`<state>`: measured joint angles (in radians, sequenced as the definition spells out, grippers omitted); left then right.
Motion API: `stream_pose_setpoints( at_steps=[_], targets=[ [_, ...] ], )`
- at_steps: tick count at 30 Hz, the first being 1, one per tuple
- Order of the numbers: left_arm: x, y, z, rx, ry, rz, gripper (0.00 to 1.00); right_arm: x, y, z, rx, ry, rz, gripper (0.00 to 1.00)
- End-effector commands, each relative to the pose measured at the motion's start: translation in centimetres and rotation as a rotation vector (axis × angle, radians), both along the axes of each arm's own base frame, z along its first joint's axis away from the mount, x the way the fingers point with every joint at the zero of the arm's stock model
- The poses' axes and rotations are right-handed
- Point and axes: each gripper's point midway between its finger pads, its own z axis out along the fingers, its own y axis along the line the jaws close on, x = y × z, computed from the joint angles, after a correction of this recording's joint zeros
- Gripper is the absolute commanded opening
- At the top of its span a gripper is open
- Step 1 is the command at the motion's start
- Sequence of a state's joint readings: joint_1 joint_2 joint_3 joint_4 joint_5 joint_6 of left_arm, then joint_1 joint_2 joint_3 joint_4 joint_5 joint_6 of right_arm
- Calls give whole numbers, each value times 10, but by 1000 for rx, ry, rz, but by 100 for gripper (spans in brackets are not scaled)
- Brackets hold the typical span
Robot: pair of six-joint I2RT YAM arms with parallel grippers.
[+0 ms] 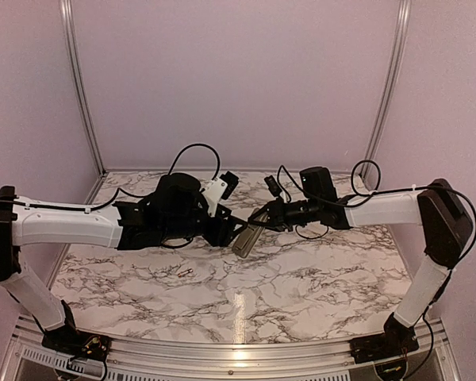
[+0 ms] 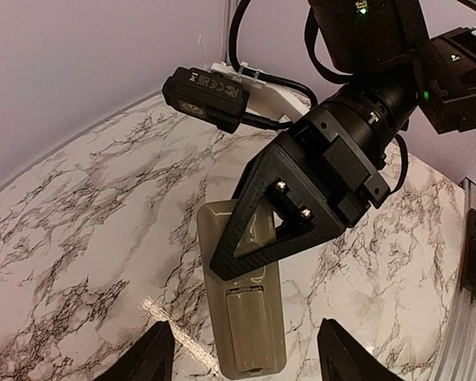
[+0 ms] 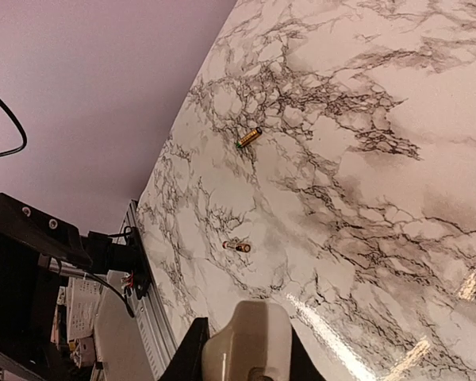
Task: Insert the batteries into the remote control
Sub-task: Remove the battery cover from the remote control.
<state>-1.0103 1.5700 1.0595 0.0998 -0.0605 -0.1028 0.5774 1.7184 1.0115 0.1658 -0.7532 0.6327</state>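
Observation:
The remote control (image 1: pixel 247 238) hangs tilted above the middle of the table, and my right gripper (image 1: pixel 259 216) is shut on its upper part. In the left wrist view its greyish-tan back (image 2: pixel 250 317) faces the camera, with the battery cover in place. My left gripper (image 2: pixel 246 361) is open, one fingertip on each side of the remote's lower end, not touching it. In the right wrist view the remote's rounded end (image 3: pixel 250 341) sits between my right gripper's (image 3: pixel 246 361) black fingers. Two batteries (image 3: pixel 248 136) (image 3: pixel 238 247) lie apart on the marble, front left of centre (image 1: pixel 186 272).
The marble table (image 1: pixel 317 278) has an aluminium rail (image 1: pixel 238 349) along its near edge and pink walls behind and beside it. The right arm's wrist camera (image 2: pixel 206 95) and cables (image 1: pixel 198 151) hang close above the remote.

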Motion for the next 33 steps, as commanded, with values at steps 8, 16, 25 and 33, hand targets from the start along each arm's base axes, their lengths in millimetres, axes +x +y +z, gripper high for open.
stream_pose_setpoints(
  at_steps=[8, 16, 25, 33],
  targets=[
    [0, -17, -50, 98, 173, -31, 50, 9, 0, 33, 50, -63, -28, 0],
    [3, -17, -68, 152, 185, -25, 43, 9, 0, 32, 51, -52, -31, 0],
    [12, -14, -75, 193, 169, 17, 37, 7, 0, 35, 56, -48, -25, 0],
    [9, -14, -68, 180, 168, 1, 25, 4, -3, 39, 48, -63, -19, 0]
  ],
)
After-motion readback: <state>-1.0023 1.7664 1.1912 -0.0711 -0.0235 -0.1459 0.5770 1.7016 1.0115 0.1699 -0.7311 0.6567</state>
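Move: The battery cover on the back of the remote lies about 7 cm below the left hand, some 2 cm ahead and 3 cm to its right. The right fingers, clamping the upper part of the remote, are roughly 6 cm ahead, 5 cm right and 3 cm below. The nearer battery is on the table about 8 cm back, 16 cm left and 20 cm down. From the right hand the cover is some 4 cm back, 2 cm left and 4 cm below. Downward, quickly at first and then easing to a stop, the left hand sinks about 7 cm to the battery cover, edging a little right as its fingers tip some 15 degrees steeper. All the while the gap narrows from wide to about a quarter open, bringing one fingertip to each side of the cover's lower part. The right hand keeps its clamp on the remote, almost still. ##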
